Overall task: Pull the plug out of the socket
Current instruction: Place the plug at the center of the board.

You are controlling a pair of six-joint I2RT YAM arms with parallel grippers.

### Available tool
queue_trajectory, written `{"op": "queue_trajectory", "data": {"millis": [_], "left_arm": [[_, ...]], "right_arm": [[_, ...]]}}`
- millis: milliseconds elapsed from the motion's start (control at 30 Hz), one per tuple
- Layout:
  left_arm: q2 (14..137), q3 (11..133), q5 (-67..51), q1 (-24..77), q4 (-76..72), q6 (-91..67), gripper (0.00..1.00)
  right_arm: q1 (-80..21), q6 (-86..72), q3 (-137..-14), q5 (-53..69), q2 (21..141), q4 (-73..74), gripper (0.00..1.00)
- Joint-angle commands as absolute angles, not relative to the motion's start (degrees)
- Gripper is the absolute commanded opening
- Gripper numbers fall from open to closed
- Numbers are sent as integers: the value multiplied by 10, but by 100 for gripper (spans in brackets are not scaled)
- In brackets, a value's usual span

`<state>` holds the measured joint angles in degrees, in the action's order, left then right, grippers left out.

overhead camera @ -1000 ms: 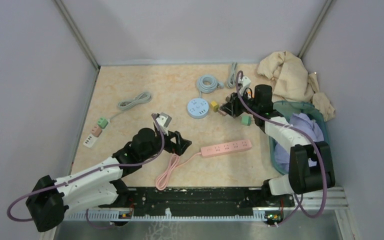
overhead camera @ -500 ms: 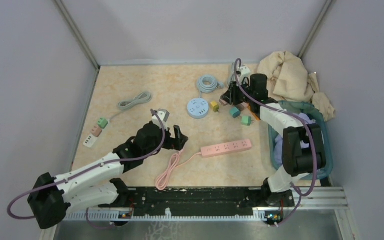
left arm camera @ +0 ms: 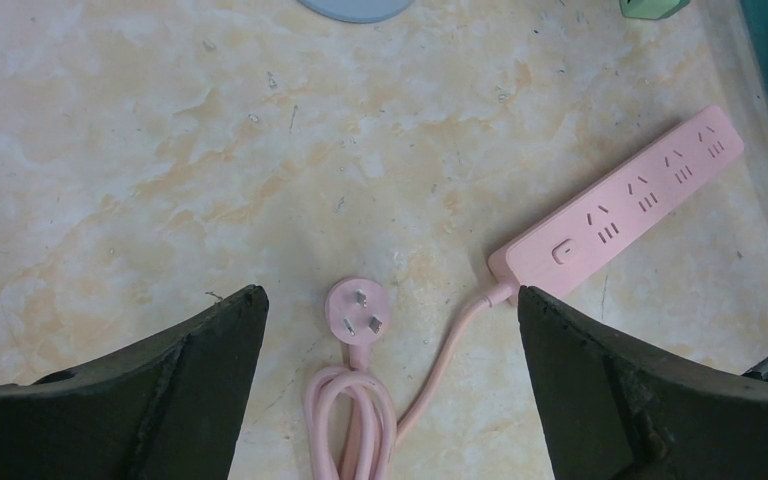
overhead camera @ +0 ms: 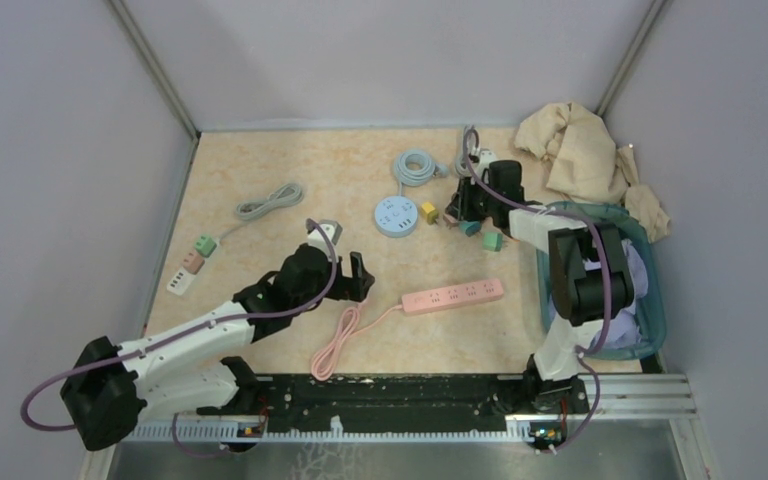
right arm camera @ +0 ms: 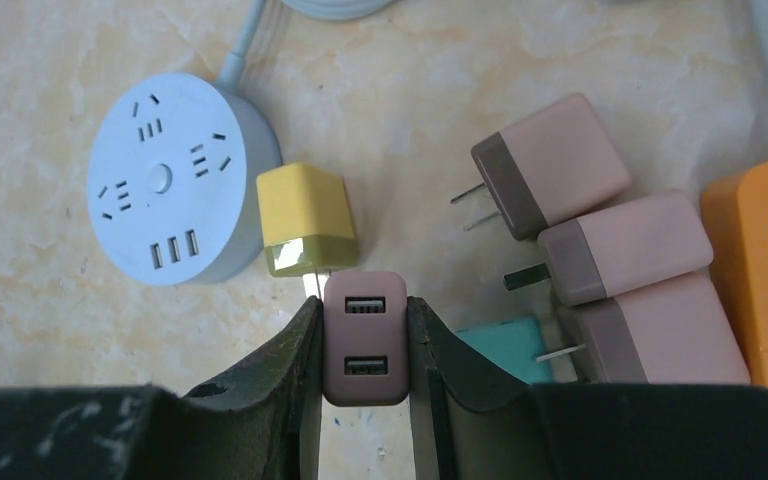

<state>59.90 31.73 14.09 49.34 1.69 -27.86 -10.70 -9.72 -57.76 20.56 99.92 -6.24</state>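
Note:
My right gripper point(right arm camera: 363, 302) is shut on a dusky-pink plug point(right arm camera: 365, 345) with two USB ports facing the camera; its prongs are hidden. It hangs just above the table beside a yellow plug point(right arm camera: 307, 215) and the round pale-blue socket point(right arm camera: 170, 180), whose slots hold nothing. An orange socket point(right arm camera: 760, 260) shows at the right edge. In the top view the right gripper point(overhead camera: 460, 212) sits by the round socket point(overhead camera: 396, 215). My left gripper point(left arm camera: 390, 295) stands open above the pink cable's plug point(left arm camera: 360, 308), near the pink power strip point(left arm camera: 625, 205).
Three loose pink plugs point(right arm camera: 550, 165) and a teal one point(right arm camera: 505, 345) lie right of the held plug. A teal basket point(overhead camera: 650, 310) with cloth stands at the right, beige cloth point(overhead camera: 580, 150) behind it. A grey cable point(overhead camera: 270, 202) and small plugs point(overhead camera: 192, 262) lie at the left.
The right gripper has come down toward the table, still gripping the plug. The left gripper has sunk slightly.

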Motion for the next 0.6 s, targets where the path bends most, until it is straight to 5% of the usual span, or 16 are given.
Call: {"op": "queue_trajectory", "data": {"millis": [0, 100, 133, 167, 567], "left_arm": [[582, 333, 153, 491, 25, -281, 100], [574, 332, 156, 491, 32, -278, 100], [571, 333, 157, 491, 35, -278, 100], [568, 333, 158, 491, 39, -277, 100], [560, 427, 199, 479, 173, -125, 100]], "right_arm": [[-107, -105, -608, 196, 1005, -64, 29], [-107, -93, -614, 187, 998, -54, 57], [-106, -86, -615, 183, 992, -52, 78], [-106, -80, -615, 181, 984, -51, 89], [-101, 48, -585, 307, 803, -22, 92]]}}
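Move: The right hand still holds the pink plug, and the bare spot of board for it lies straight under the hand, some 3 cm below. Of its neighbours, about 2 cm below the hand, the yellow plug is 4 cm left and 1 cm ahead, the round socket 10 cm left and level, the teal plug 4 cm right and 2 cm back, and another pink plug 4 cm ahead and 2 cm right. From the left hand the spot is about 18 cm ahead, 17 cm right and 6 cm lower. Lower the right gripper about 1 cm with the pink plug onto the board beside the yellow plug, then spread the fingers wide to let it go. Lift away nearly straight up, slowly at first and then fast, some 8 cm, tipping the fingers up about 10 degrees. Meanwhile raise the open, empty left gripper about 3 cm, easing it a little left. ##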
